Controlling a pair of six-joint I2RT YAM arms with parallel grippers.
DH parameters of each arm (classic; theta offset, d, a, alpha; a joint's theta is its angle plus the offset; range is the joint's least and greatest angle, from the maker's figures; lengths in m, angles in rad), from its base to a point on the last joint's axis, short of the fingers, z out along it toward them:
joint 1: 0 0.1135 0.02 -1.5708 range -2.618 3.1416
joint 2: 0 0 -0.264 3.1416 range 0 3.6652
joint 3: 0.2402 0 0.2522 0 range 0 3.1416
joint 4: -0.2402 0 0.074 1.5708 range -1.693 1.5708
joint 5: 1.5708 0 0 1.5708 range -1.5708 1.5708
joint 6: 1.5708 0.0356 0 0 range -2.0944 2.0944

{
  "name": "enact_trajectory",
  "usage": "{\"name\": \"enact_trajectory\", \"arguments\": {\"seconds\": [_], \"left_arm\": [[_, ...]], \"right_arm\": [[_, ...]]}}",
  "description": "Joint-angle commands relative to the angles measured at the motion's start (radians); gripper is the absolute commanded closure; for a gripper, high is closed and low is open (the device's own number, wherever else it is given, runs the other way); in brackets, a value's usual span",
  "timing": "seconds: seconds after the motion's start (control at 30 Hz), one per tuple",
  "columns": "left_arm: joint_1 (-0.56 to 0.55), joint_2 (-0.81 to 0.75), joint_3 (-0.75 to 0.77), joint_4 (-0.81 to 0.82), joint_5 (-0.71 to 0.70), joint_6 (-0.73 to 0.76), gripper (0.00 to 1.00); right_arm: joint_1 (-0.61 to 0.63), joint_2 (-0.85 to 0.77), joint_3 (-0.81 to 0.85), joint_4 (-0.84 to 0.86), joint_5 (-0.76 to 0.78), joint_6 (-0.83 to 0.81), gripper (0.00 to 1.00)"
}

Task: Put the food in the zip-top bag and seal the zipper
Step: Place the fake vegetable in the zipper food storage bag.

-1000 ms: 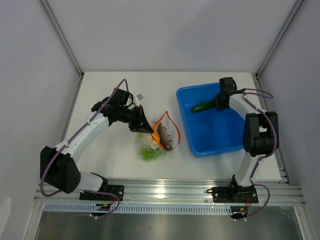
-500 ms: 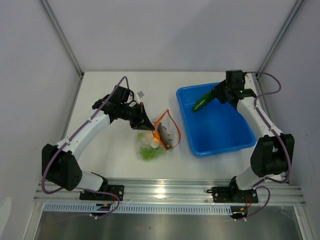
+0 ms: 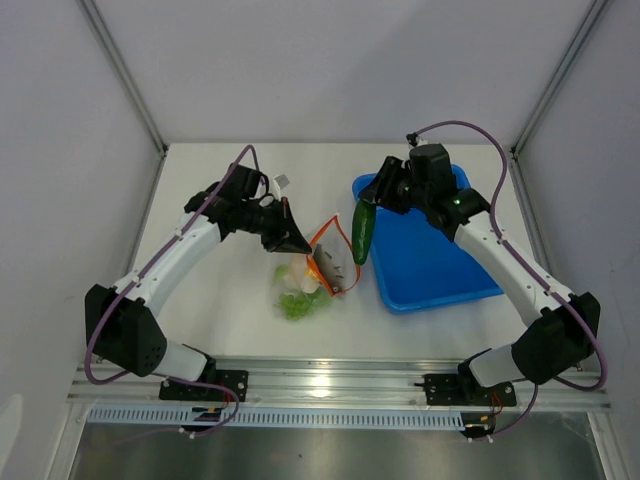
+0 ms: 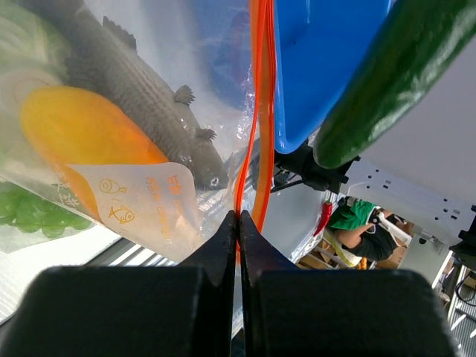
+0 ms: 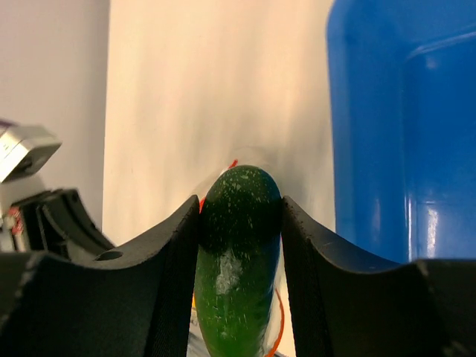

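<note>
The clear zip-top bag lies on the table with its orange zipper mouth held up and open. My left gripper is shut on the zipper strip at the mouth's left edge. Through the plastic show a grey fish, a yellow-orange piece, green pieces and a white piece. My right gripper is shut on a green cucumber that hangs point-down just right of the bag's mouth. Its black fingers clamp the cucumber on both sides.
The blue tray stands right of the bag, under my right arm; its wall fills the right of the right wrist view. Metal frame posts rise at the table's back corners. An aluminium rail runs along the near edge.
My right arm has lifted the cucumber out of the blue tray and carried it left to beside the bag's mouth, turning it point-down. The left gripper keeps its hold on the zipper.
</note>
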Motion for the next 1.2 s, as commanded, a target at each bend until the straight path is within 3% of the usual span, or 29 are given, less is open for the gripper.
{"name": "enact_trajectory", "arguments": {"seconds": [0.0, 0.17, 0.57, 0.83, 1.17], "left_arm": [[0.01, 0.004, 0.053, 0.006, 0.027, -0.026, 0.99], [0.01, 0.003, 0.053, 0.022, 0.035, -0.049, 0.99], [0.01, -0.014, 0.033, 0.067, 0.064, -0.114, 0.99], [0.01, -0.028, -0.009, 0.115, 0.09, -0.167, 0.99], [0.01, -0.031, -0.035, 0.174, 0.124, -0.22, 0.99]], "right_arm": [[0.008, -0.081, -0.023, 0.016, -0.079, -0.095, 1.0], [0.02, -0.093, -0.072, 0.074, -0.178, -0.109, 1.0], [0.045, 0.006, -0.054, 0.143, -0.19, 0.007, 1.0], [0.12, 0.046, -0.047, 0.097, 0.029, 0.041, 1.0], [0.241, 0.051, -0.067, 0.114, 0.174, -0.015, 1.0]]}}
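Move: The right hand, holding the cucumber by its upper end, has the open mouth of the zip-top bag about 10 cm back, 7 cm to its left and 7 cm below. Inside the bag the fish lies roughly 13 cm back, 10 cm left and 12 cm lower. The blue bin's middle is some 2 cm ahead, 16 cm right and 20 cm down. The left hand pinches the rim; the mouth's middle is about 6 cm to its right, level fore and aft and 1 cm lower. Keeping its grip on the cucumber, the right hand brings the hanging end into the bag's mouth: first about 4 cm back, rising slightly, then mostly left for some 7 cm in all while sinking to 4 cm below its start, with a slight counter-clockwise turn. The left hand stays shut on the rim, easing roughly 1.5 cm up and 1.5 cm right as it tilts some 10 degrees. ##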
